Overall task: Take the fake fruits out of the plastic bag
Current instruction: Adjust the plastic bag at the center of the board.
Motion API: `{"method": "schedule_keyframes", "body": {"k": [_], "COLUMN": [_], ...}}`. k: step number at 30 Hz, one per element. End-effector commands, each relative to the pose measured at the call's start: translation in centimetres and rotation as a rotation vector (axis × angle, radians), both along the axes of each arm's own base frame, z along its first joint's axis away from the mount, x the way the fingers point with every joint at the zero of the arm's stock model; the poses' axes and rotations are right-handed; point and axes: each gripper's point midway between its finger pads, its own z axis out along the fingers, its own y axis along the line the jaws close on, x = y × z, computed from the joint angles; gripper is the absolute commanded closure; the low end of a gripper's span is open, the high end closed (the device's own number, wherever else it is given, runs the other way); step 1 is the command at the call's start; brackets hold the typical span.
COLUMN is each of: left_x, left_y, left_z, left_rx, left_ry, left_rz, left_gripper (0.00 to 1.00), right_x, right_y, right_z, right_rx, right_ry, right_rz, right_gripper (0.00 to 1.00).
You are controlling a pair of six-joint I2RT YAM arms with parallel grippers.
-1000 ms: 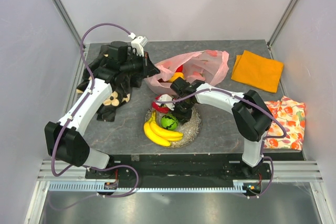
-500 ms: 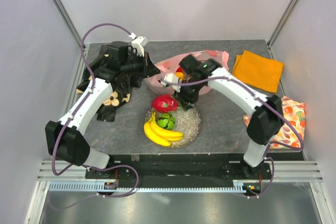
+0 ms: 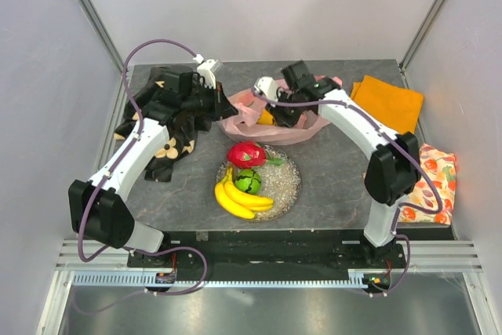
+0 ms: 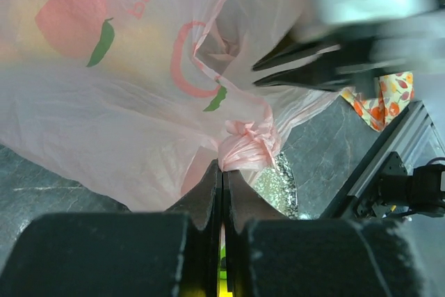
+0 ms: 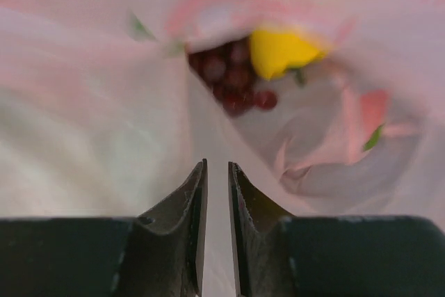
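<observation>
The pink plastic bag (image 3: 314,127) lies at the back of the table with its mouth held up. My left gripper (image 3: 225,105) is shut on its bunched handle (image 4: 245,145). My right gripper (image 3: 281,115) hangs in the bag's mouth, its jaws a narrow gap apart with nothing gripped (image 5: 217,168). Ahead of it inside the bag lie dark purple grapes (image 5: 233,81) and a yellow fruit (image 5: 281,50). Outside the bag, a pink-red dragon fruit (image 3: 246,154), a green ball (image 3: 251,181) and a yellow banana bunch (image 3: 239,198) rest on the glitter plate (image 3: 286,186).
An orange cloth (image 3: 384,103) lies at the back right and a floral cloth (image 3: 430,182) at the right edge. A dark patterned cloth (image 3: 169,147) lies under my left arm. The plate sits just in front of the bag.
My right gripper left the dragon fruit on the plate, rose and swung back into the bag's mouth. The left gripper kept its hold on the handle.
</observation>
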Motion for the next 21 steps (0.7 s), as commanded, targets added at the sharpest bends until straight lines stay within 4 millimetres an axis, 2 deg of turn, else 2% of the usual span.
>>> {"method": "schedule_keyframes", "body": {"k": [1,2,3,5,6,9,11,13,14,15,16,17,18,20,21], "left_x": [0.3,0.3,0.9,0.9,0.9,0.5,0.7,1.1,1.3,1.4,1.8,1.9,2.1,2.2,2.1], "left_y": [1.8,2.2,3.6,4.6,4.6,3.9,3.3,2.7,2.5,2.3,2.2,2.1,2.0,2.0,2.0], "left_z": [1.4,1.3,1.3,0.7,0.4,-0.8,-1.4,-1.7,-1.7,-1.5,-1.5,-1.3,-1.1,-1.2,-1.1], "left_rx": [0.024,0.035,0.072,0.099,0.105,0.092,0.076,0.068,0.066,0.06,0.061,0.062,0.061,0.068,0.069], "left_ry": [-0.009,-0.002,-0.015,0.0,0.009,0.053,0.071,0.081,0.08,0.079,0.078,0.07,0.062,0.054,0.05], "left_rz": [0.113,0.144,0.231,0.284,0.286,0.252,0.225,0.204,0.195,0.186,0.185,0.178,0.174,0.163,0.16], "left_gripper": [0.99,0.98,0.98,0.99,0.98,0.98,0.98,0.98,0.98,0.98,0.99,0.98,0.98,0.98,0.98], "right_x": [1.0,0.1,-1.6,-3.3,-4.5,-4.9,-3.8,-2.1,-1.3,0.1,1.0,1.8,3.2,5.5,6.0], "right_y": [-2.9,-3.5,-4.7,-5.6,-6.2,-6.7,-5.7,-4.0,-3.5,-2.7,-2.2,-1.8,-1.0,-0.3,0.1], "right_z": [-3.7,-2.3,-4.2,-3.6,-4.8,-4.9,-4.4,-2.6,-3.4,-2.3,-2.1,-3.9,-2.9,-3.9,-4.3], "right_rx": [-0.074,-0.058,-0.088,-0.073,-0.088,-0.086,-0.057,-0.009,-0.017,0.0,0.004,-0.019,-0.002,-0.008,-0.008], "right_ry": [-0.08,-0.111,-0.07,-0.079,-0.046,-0.051,-0.07,-0.109,-0.094,-0.124,-0.136,-0.106,-0.13,-0.118,-0.107], "right_rz": [-0.153,-0.164,-0.176,-0.188,-0.189,-0.207,-0.202,-0.161,-0.155,-0.149,-0.144,-0.143,-0.149,-0.198,-0.203], "right_gripper": [0.75,0.75,0.74,0.71,0.69,0.67,0.65,0.58,0.55,0.49,0.46,0.43,0.39,0.34,0.32]}}
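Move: My right hand is over the mouth of the plastic bag, whose middle lies about 9 cm below my fingertips and 2 cm ahead. In the bag, a yellow fruit sits some 6 cm left, 1 cm ahead and 13 cm down. Lower down, the red fruit is about 9 cm back and 11 cm left, and the plate's middle 17 cm back and 8 cm left. From my left hand, which holds the bunched handle, the bag's middle lies 12 cm right, level fore and aft, 17 cm below. I dip my right hand into the plastic at the bag's mouth, about 10 cm down while drawing it back and left some 7 cm each, then sweep it forward and right again, still lower than at the start, spreading its fingers. My left hand keeps its closed grip on the bunched handle, shifts left about 3 cm, turning counter-clockwise, then sinks some 3 cm. ##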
